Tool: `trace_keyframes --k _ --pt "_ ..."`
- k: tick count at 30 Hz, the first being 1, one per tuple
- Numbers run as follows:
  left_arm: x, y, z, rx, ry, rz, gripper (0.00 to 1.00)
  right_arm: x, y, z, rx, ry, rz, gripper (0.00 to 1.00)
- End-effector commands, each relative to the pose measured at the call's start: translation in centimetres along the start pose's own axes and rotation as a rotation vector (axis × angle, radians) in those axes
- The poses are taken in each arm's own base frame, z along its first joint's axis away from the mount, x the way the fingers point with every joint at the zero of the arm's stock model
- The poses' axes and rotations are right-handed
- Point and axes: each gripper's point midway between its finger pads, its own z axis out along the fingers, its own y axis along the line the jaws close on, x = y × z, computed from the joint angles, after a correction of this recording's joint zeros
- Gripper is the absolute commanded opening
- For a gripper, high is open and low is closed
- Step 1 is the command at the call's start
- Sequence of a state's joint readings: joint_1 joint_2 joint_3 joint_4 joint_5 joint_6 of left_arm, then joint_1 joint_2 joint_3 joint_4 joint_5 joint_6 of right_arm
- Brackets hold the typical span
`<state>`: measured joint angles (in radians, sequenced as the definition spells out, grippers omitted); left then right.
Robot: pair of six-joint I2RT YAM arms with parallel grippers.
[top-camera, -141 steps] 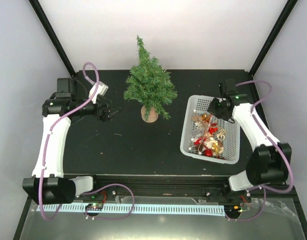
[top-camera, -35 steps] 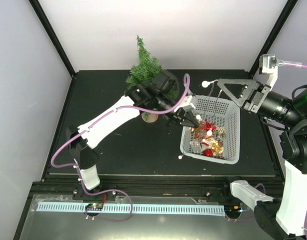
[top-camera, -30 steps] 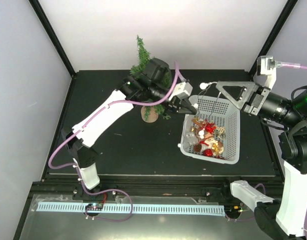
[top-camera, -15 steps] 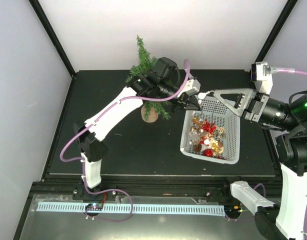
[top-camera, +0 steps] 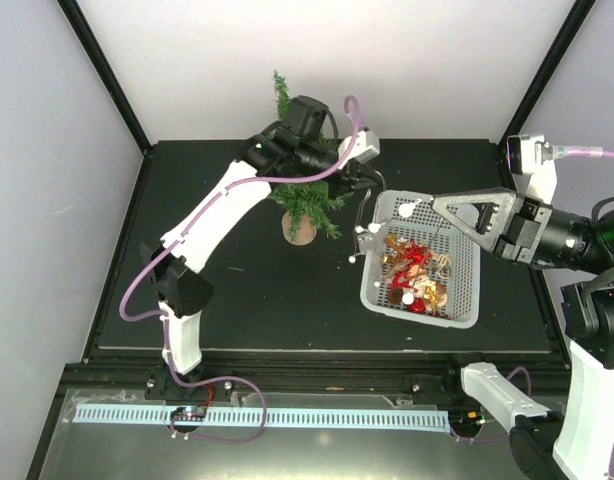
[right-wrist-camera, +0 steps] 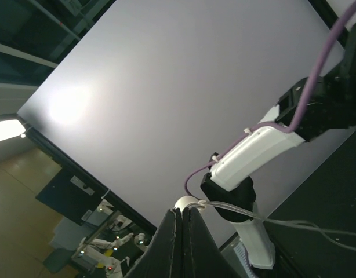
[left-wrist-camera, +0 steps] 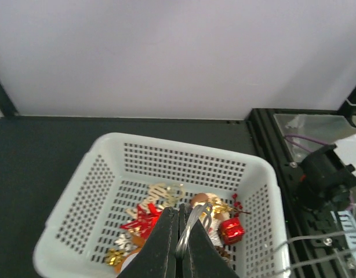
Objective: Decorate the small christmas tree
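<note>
The small christmas tree (top-camera: 309,197) stands in its brown pot (top-camera: 300,231) at the back of the table, partly hidden by my left arm reaching over it. My left gripper (top-camera: 375,183) (left-wrist-camera: 179,209) is shut on a clear bead garland (left-wrist-camera: 190,225) above the white basket (top-camera: 379,268). White beads (top-camera: 371,229) of that garland dangle over the basket's left rim. My right gripper (top-camera: 415,207) (right-wrist-camera: 181,211) is shut on the garland's other end, with a white bead (right-wrist-camera: 186,203) at its tips, and clear strands (right-wrist-camera: 282,223) run off to the right.
The basket (left-wrist-camera: 97,174) holds a red gift box (left-wrist-camera: 231,230), a red star (left-wrist-camera: 142,219), a gold script ornament (left-wrist-camera: 160,194) and other trinkets. Black frame posts (top-camera: 102,70) stand at the table's back corners. My left arm (right-wrist-camera: 259,152) crosses the right side of the right wrist view.
My left gripper has moved right to the basket's edge and now holds the garland. My right gripper has risen over the basket. The beads now hang higher at the basket's left rim.
</note>
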<state>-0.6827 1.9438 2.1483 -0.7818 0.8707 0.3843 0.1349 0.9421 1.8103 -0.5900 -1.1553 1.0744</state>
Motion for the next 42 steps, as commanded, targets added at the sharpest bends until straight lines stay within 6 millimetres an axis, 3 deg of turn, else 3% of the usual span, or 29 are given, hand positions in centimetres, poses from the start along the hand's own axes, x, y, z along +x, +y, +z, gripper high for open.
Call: trace_keyframes --k 1,8,16,20,28,31,37,42 --pt "-5.0 -1.2 -4.9 -0.067 -0.095 0.108 0.01 0.5 0.7 -0.5 0.027 -0.002 -0.018 0.01" --pt "-8.3 -3.7 -11.1 -0.118 -0.176 0.179 0.02 -1.4 0.3 -0.9 0.129 -0.104 -0.066 0.01" --pt "-11.2 -9.9 -16.8 -0.081 -0.263 0.242 0.02 -4.6 -0.2 -1.3 0.202 -0.233 -0.098 0.01" --pt "-11.1 -11.8 -18.6 -0.117 -0.267 0.265 0.02 -5.7 0.8 -0.7 0.135 -0.245 -0.112 0.01" --pt "-9.6 -12.9 -21.3 -0.224 -0.215 0.248 0.02 -7.0 1.3 -0.4 0.099 -0.273 -0.133 0.01" --pt "-9.0 -13.7 -22.3 -0.249 -0.201 0.227 0.02 -7.4 0.1 -0.5 0.142 -0.297 -0.126 0.01" --pt "-7.5 -16.5 -23.2 -0.231 -0.166 0.179 0.02 -8.0 -4.3 -0.4 0.239 -0.33 -0.078 0.01" --pt "-6.7 -18.8 -23.4 -0.182 -0.163 0.135 0.01 -8.2 -6.2 0.2 0.207 -0.344 -0.044 0.01"
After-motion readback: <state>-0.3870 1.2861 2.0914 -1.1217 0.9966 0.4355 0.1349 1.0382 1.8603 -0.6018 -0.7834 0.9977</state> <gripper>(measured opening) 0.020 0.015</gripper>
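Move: The string of lights is already pinched in both shut hands. From the left hand, the tree stands about 15 cm to the left and 7 cm ahead, its middle some 15 cm lower; the basket of ornaments is about 14 cm to the right, nearly level fore and aft, and roughly 32 cm below. From the right hand, the tree lies some 29 cm ahead, 19 cm left and 37 cm below. The string of lights is drawn out sideways: the left hand keeps its pinch and carries its part about 20 cm left, rising some 17 cm and then swinging back towards its base, away from the basket, while its fingers tip up nearer level. The right hand keeps hold, moves forward about 9 cm and turns clockwise some 20 degrees. ##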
